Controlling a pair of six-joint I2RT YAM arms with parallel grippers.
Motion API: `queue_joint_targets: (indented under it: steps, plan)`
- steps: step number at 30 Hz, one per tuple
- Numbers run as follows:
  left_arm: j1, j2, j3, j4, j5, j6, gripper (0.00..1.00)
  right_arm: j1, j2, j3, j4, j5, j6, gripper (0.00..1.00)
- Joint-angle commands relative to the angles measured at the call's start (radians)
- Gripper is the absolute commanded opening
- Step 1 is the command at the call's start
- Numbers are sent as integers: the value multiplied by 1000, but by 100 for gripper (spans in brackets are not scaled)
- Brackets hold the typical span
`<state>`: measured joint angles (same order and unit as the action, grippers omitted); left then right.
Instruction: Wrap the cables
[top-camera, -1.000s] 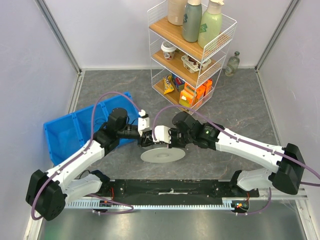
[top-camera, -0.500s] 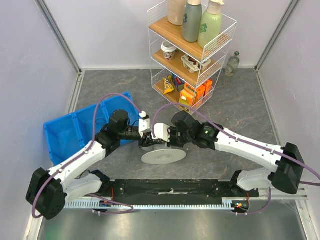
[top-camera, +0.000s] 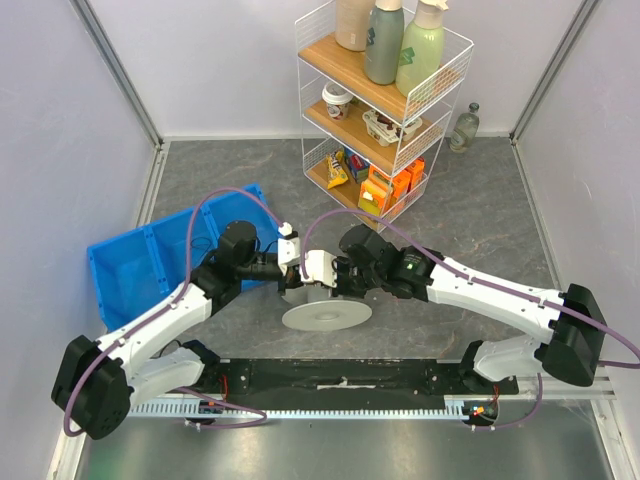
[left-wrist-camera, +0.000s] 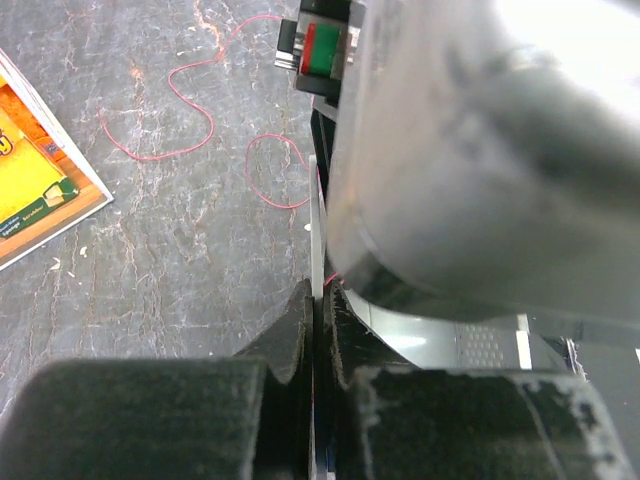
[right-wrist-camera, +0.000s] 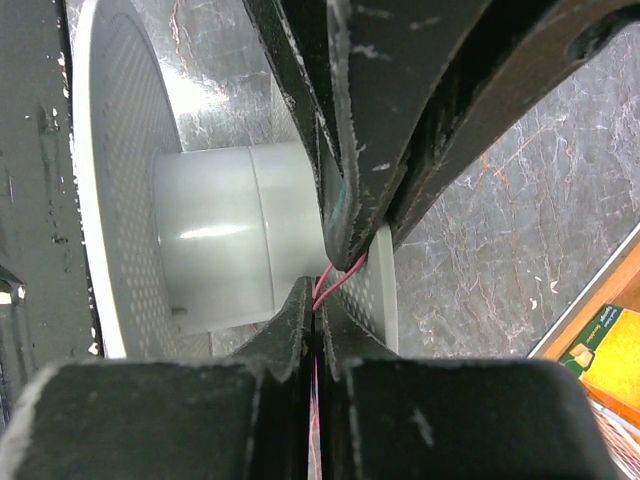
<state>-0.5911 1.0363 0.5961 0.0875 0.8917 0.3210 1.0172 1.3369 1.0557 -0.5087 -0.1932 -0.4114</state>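
Observation:
A white spool lies on the grey table between the two arms. Both grippers meet above its core. My left gripper is shut, with the thin red cable pinched at its tips; the cable's loose loops trail over the table beyond. My right gripper is also shut on the red cable, right next to the spool's core. In the right wrist view the left fingers come down from above and hold the same strand, a short way from the right gripper.
A blue bin sits at the left behind the left arm. A white wire shelf with bottles and snack packs stands at the back, a small glass bottle beside it. An orange-yellow packet lies on the bottom shelf.
My left gripper has closed onto the cable. Both grippers have stayed almost in place over the spool; the right one stayed shut.

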Motion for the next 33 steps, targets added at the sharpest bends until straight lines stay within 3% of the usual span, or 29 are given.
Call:
queue_joint_targets:
  steps: [1, 7, 15, 21, 33]
  plan:
    - [-9, -18, -18, 12, 10, 7, 2, -2, -11, 38, 32, 24, 14, 11]
    - [-7, -61, -25, -12, -7, 21, 2, -2, -44, 47, -17, 75, 20, 42]
    - [-4, -134, -27, -152, -10, 69, 2, -38, -103, 33, -82, 117, 13, 60]
    - [13, -189, -2, -230, -54, 58, 2, -143, -153, 53, -90, 114, 28, 88]
    - [24, -249, 68, -266, -54, -19, 2, -520, -266, -42, -57, -121, 37, 91]
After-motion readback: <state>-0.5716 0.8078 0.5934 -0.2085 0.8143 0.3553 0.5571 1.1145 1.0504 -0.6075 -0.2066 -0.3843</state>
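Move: The spool's middle lies roughly 4 cm back, 3 cm right and 5 cm below the left hand, which already pinches its far flange; from the right hand it is about 4 cm back, 1 cm left and 5 cm below. The red cable is between the right fingertips, some 2 cm right of the left hand point. From the right hand, the shelf's yellow box stands about 17 cm ahead, 12 cm right and 6 cm lower. The red cable is let go beside the spool's far flange: the right fingers spread almost fully as the hand backs off right and slightly up, then swings right and forward towards the lower shelf, about 12 cm right and 9 forward in all, rising 5 and turning clockwise. The left hand keeps its pinch on the flange and draws the spool left, then also back, about 4 cm. ##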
